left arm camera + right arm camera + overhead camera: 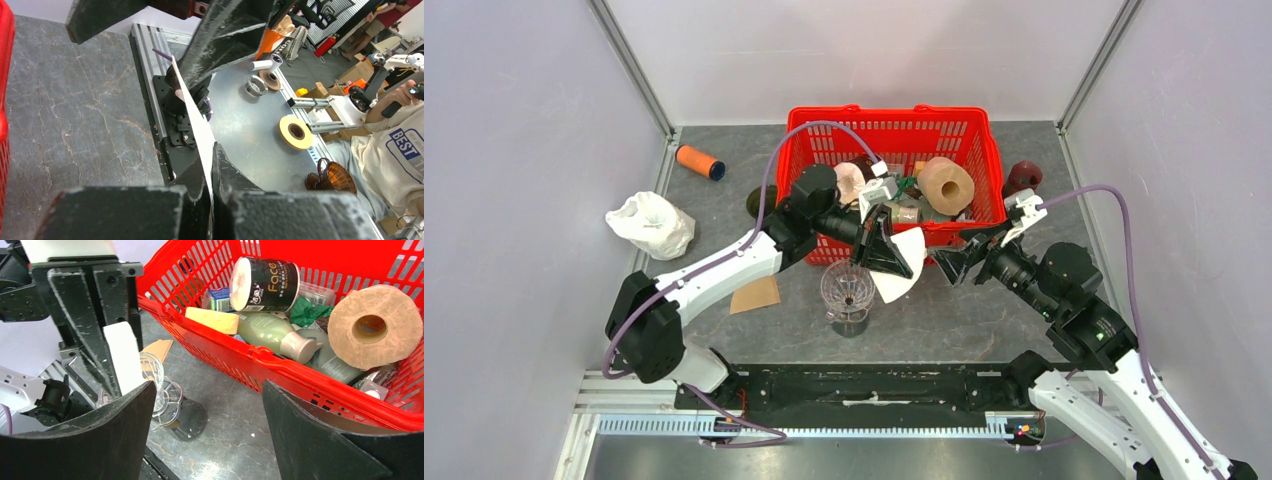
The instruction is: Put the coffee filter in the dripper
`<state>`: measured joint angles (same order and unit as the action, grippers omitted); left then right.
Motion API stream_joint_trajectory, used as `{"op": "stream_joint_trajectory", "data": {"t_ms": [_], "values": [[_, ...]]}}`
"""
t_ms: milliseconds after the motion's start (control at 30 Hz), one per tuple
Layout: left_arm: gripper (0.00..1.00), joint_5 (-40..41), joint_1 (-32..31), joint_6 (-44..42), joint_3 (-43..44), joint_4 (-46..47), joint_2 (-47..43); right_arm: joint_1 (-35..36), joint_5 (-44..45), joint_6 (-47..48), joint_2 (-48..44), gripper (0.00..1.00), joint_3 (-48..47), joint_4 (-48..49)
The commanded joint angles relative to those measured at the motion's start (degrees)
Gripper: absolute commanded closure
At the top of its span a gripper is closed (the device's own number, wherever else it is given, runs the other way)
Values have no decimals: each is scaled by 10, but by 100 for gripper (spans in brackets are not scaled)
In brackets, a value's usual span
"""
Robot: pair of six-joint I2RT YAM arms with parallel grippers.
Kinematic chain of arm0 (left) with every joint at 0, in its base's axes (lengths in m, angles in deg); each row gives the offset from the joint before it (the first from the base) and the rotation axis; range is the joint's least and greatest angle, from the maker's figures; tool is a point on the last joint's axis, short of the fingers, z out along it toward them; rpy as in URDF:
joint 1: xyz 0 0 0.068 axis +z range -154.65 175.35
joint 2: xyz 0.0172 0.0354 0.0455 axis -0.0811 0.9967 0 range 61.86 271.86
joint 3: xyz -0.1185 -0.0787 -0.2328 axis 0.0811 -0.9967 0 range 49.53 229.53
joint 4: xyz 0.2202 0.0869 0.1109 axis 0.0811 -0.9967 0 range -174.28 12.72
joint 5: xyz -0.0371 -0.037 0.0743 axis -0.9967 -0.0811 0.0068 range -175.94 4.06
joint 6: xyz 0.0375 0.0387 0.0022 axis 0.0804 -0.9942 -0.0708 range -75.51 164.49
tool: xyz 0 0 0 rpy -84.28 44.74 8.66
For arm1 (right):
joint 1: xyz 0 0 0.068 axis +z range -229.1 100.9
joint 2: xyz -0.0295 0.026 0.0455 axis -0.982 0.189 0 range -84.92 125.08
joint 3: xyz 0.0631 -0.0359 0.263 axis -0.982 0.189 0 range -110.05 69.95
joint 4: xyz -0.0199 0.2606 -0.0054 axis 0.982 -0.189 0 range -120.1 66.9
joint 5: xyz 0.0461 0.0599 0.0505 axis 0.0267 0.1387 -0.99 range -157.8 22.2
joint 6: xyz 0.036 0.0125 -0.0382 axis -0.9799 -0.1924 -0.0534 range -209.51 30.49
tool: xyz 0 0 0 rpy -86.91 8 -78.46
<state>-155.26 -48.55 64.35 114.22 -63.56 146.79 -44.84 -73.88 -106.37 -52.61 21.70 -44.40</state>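
My left gripper [890, 254] is shut on the white paper coffee filter [904, 264], which hangs just above and to the right of the clear glass dripper [848, 292] on the table. In the left wrist view the filter [196, 120] shows edge-on, pinched between the fingers of the left gripper [211, 152]. My right gripper [951, 264] hovers to the right of the filter, open with nothing between its jaws. In the right wrist view the right gripper [207, 386] frames bare table, with the dripper [164, 396] and filter [124, 357] at its left.
A red basket [889, 117] stands behind, holding a toilet roll [946, 185], bottles and a can. An orange cylinder [700, 161], a white bag [651, 224], a brown card piece [756, 295] and a dark red object [1022, 177] lie around.
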Motion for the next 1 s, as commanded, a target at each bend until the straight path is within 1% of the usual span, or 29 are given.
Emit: {"op": "stream_joint_trajectory", "data": {"t_ms": [0,133,300,367,467,600,700,767,833,900,967], "values": [[98,-21,-4,-38,-6,5,-33,1,24,11,-4,15,-17,13],[98,-19,-5,-38,-5,5,-33,1,5,11,2,15,-21,13],[98,-14,-5,-37,-3,2,-30,1,-51,16,7,16,-26,14],[98,-14,-5,-45,-3,-6,-32,1,-76,29,-2,18,-30,5],[98,0,-5,-71,-1,-32,-35,1,-118,36,-25,20,-28,0],[98,5,-5,-104,8,-74,-35,1,-143,30,-34,21,-23,0],[98,6,-5,-109,11,-82,-32,1,-159,28,-19,29,-28,5],[98,5,-5,-111,11,-83,-31,1,-154,28,-3,37,-38,0],[98,6,-5,-112,10,-84,-32,1,-146,28,12,42,-48,-10],[98,14,-5,-115,11,-89,-33,1,-149,25,24,52,-54,-12],[98,20,-5,-119,13,-96,-32,1,-164,23,33,58,-58,-9]]}}
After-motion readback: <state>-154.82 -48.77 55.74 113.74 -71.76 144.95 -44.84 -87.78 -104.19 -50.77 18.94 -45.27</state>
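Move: My left hand already pinches the coffee filter; the dripper is some 11 cm to its left, 4 cm back and around 13 cm below. For my open right hand, the filter's middle is about 6 cm to the left, level front to back and at about its own height. From that hand, the dripper lies roughly 15 cm left, 5 cm back and 15 cm below, and the basket's middle 17 cm ahead, 6 cm left and 22 cm down. I bring my right hand in on the filter's near edge: after barely moving, it swings back about 4 cm while drifting left and slightly up, turns some 15 degrees counter-clockwise, then eases about 1 cm forward as its fingers close roughly halfway. My left hand keeps its pinch, rising a touch and then sinking about 2 cm. ##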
